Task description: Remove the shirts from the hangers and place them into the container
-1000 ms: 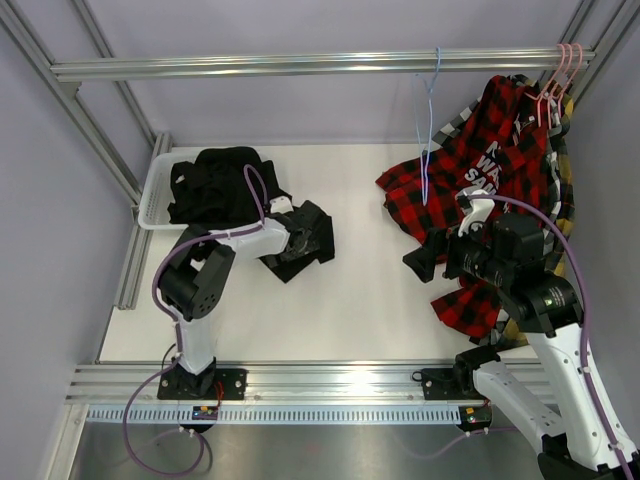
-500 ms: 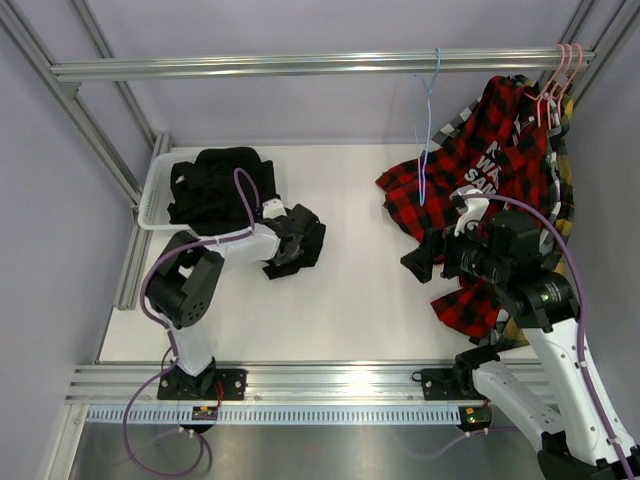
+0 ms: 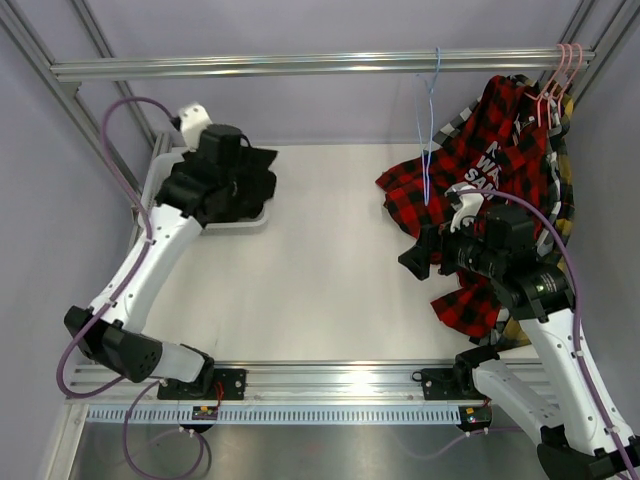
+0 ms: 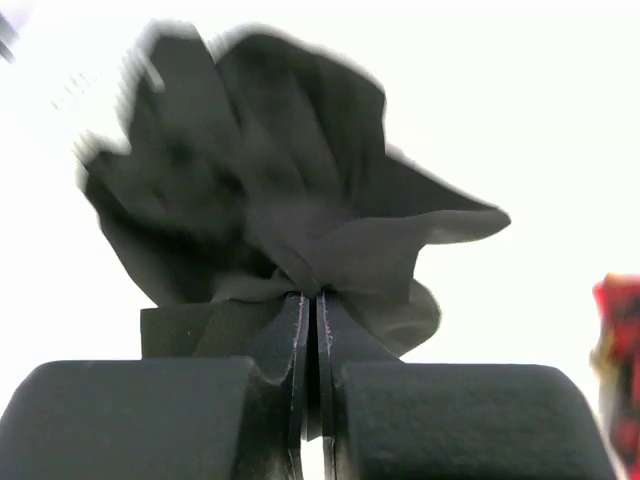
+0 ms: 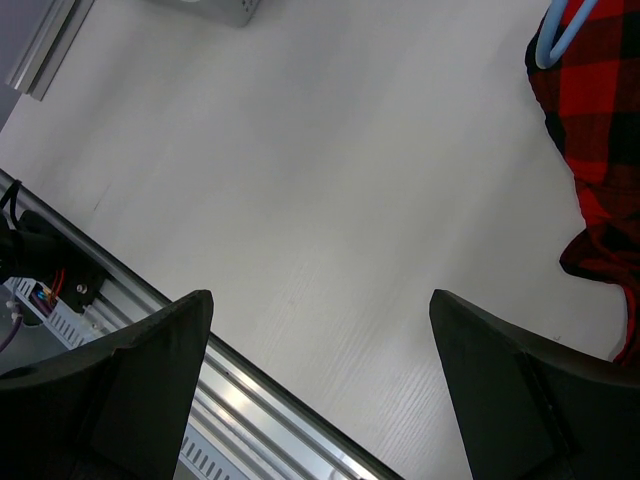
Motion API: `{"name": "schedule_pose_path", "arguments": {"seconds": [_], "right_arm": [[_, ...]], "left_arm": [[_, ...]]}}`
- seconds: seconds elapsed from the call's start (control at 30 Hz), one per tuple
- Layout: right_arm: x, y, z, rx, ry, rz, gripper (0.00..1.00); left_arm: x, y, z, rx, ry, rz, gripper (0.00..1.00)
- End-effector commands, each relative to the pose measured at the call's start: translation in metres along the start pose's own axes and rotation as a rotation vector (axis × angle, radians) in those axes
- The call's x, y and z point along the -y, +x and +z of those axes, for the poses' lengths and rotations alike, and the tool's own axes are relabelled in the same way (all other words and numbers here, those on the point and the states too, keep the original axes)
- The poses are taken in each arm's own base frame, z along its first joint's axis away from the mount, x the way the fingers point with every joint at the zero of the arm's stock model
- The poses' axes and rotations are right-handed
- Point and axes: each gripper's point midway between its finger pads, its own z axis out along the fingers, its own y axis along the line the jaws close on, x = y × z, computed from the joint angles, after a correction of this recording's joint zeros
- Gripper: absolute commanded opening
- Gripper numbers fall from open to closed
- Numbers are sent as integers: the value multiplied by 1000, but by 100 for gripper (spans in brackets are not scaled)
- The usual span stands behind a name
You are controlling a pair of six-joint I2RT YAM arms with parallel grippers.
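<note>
My left gripper (image 3: 232, 172) is shut on a fold of the plain black shirt (image 3: 210, 195), which is bunched over the white container (image 3: 150, 195) at the back left. In the left wrist view the jaws (image 4: 312, 300) pinch the black shirt (image 4: 280, 190), which balloons above them. My right gripper (image 3: 415, 262) hangs open over bare table, its fingers (image 5: 320, 300) wide apart with nothing between them. The red-and-black plaid shirt (image 3: 500, 140) drapes from a pink hanger (image 3: 555, 80) down onto the table; its edge (image 5: 590, 120) shows to the right of the open fingers.
A bare light blue hanger (image 3: 430, 110) hangs from the overhead rail (image 3: 250, 66). Check fabric (image 3: 455, 125) and yellow plaid fabric (image 3: 567, 140) peek out behind the red shirt. An aluminium rail (image 5: 250, 400) runs along the table's near edge.
The left gripper closed on the black shirt's trailing part at mid-table and swung it up and back left over the container. The right arm has barely moved.
</note>
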Motion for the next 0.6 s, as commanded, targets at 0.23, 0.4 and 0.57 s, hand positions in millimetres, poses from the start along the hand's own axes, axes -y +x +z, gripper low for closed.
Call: {"name": "schedule_pose_path", "arguments": {"seconds": [0.23, 0.4, 0.57], "right_arm": [[-8, -18, -12, 45, -14, -39, 99], [-6, -14, -14, 33, 2, -29, 99], [-4, -13, -14, 33, 17, -20, 99]], "left_arm": [[-52, -112, 55, 183, -139, 48, 0], [-61, -60, 108, 38, -157, 69, 0], [-81, 0, 148, -105, -202, 57, 0]]}}
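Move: The white container's middle is about 10 cm ahead and 9 cm left of the left hand, some 26 cm down. The black shirt is pinched in that hand, its bulk about 6 cm ahead, in line sideways and 18 cm below it. The red plaid shirt is roughly 50 cm to the left hand's right, 5 cm ahead and 20 cm down. From the right hand the container lies about 27 cm ahead, 52 cm left and 24 cm lower. The black shirt, still pinched in the shut left gripper, is swung about 11 cm left and 9 cm forward, towards the middle of the container. The hand first rises some 8 cm, then arcs over and sinks about 14 cm, the fingers tilting up a little and then down as they descend, without opening. ##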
